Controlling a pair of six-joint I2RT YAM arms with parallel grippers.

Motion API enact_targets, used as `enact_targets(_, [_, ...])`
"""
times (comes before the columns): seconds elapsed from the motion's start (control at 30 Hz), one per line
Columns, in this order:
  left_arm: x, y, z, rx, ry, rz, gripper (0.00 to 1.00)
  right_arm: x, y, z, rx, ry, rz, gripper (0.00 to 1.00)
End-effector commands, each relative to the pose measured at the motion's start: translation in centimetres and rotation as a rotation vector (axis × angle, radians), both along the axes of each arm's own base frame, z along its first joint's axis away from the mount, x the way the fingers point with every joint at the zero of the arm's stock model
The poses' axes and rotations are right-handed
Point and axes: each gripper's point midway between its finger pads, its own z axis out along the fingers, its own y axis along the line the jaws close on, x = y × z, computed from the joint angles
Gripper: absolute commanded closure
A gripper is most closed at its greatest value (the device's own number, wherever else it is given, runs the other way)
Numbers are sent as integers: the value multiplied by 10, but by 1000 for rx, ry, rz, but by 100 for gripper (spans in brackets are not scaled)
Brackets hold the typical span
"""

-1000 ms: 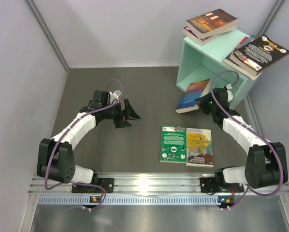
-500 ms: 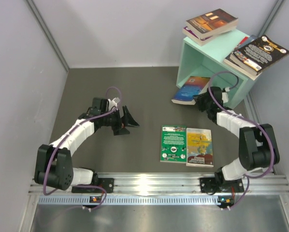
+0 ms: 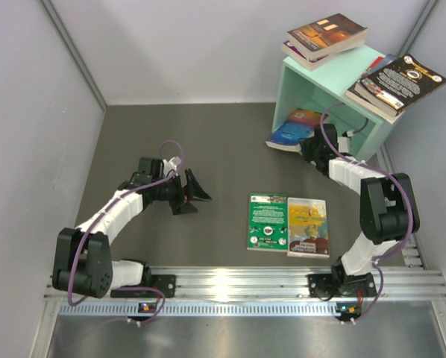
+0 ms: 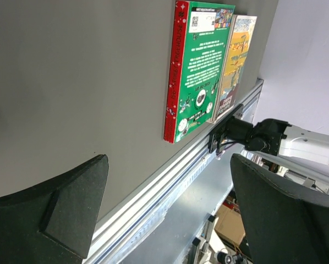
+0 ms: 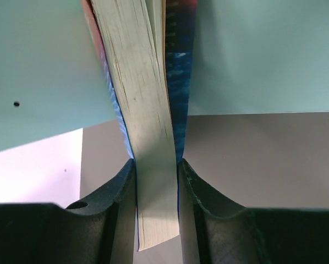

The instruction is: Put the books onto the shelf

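My right gripper (image 3: pixel 306 147) is shut on a blue-orange book (image 3: pixel 292 128) whose far end reaches into the open face of the mint-green shelf (image 3: pixel 321 83). In the right wrist view the book's page edge (image 5: pixel 145 126) stands pinched between both fingers, with the shelf wall (image 5: pixel 258 55) just beyond. A green book (image 3: pixel 267 221) and a yellow book (image 3: pixel 308 227) lie side by side on the table. My left gripper (image 3: pixel 198 192) hovers open left of them, holding nothing. The left wrist view shows the green book (image 4: pixel 200 66) and the yellow book (image 4: pixel 237 55) ahead.
A brown book (image 3: pixel 329 33) on a purple one (image 3: pixel 301 54) lies on the shelf's top. A black book (image 3: pixel 403 77) tops a pile overhanging the shelf's right edge. An aluminium rail (image 3: pixel 230 283) runs along the near edge. Grey walls close in left, back and right.
My right arm has carried the blue-orange book down and away from me, into the shelf's opening. My left arm has drifted slightly towards me, still open.
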Motion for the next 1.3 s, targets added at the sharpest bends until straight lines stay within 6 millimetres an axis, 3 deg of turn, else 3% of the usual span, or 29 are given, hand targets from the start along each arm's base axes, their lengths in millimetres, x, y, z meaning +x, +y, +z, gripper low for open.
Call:
enact_targets(0.0, [6,0,10,-35,-82,-16,4,5,-34,0,-24,19,-170,100])
enact_targets(0.2, [11,5,10,-43,-78,0,4,4,-51,-16,-11,67,-259,100])
enact_targets(0.53, [21,15,3,-54,-52,32,4,29,-42,-39,30,114,-262,100])
enact_targets(0.7, [26,16,2,-61,-45,41,4,39,-40,-39,25,121,-248,98])
enact_targets(0.73, [27,16,0,-62,-39,41,4,43,-39,-40,27,123,-240,94])
enact_targets(0.77, [28,17,0,-61,-39,43,4,42,-40,-42,28,136,-237,77])
enact_targets(0.83, [31,17,-1,-63,-34,43,4,46,-35,-45,40,144,-202,56])
enact_targets(0.87, [31,16,0,-66,-32,41,4,50,-34,-44,40,137,-181,33])
enact_targets(0.9, [32,16,-1,-65,-29,41,4,52,-30,-48,52,143,-152,16])
enact_targets(0.93, [32,16,-2,-66,-26,40,4,55,-28,-47,64,137,-140,16])
enact_targets(0.97, [33,17,-1,-66,-27,42,4,56,-27,-49,69,139,-131,8])
enact_targets(1.03, [34,17,-2,-65,-23,43,4,59,-21,-48,76,139,-96,0])
enact_targets(1.13, [35,17,-3,-63,-21,48,4,54,-17,-44,75,154,-57,0])
enact_targets(1.27, [37,18,-4,-53,-22,55,4,33,-18,-41,47,201,-17,0])
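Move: My right hand already grips the blue-and-orange book. Its resting place, on the shelf floor towards the left wall, is about 9 cm ahead, 3 cm left and 4 cm below. The green book lies roughly 25 cm back and 13 cm left, the yellow book 27 cm back with no sideways offset, both some 9 cm lower; the black book tops its stack about 17 cm right, level fore-and-aft, 22 cm up. From my left hand that resting place is some 26 cm ahead, 33 cm right, 5 cm down. Still gripping the book, I first take my right hand down and to the right, turning it clockwise about 10 degrees, then push about 4 cm forward into the shelf. There my fingers open wide and let the book go, while the hand slides another 2 cm in, rising a little and turning partly back. My empty left hand, open, eases a few centimetres forward, left and down. ##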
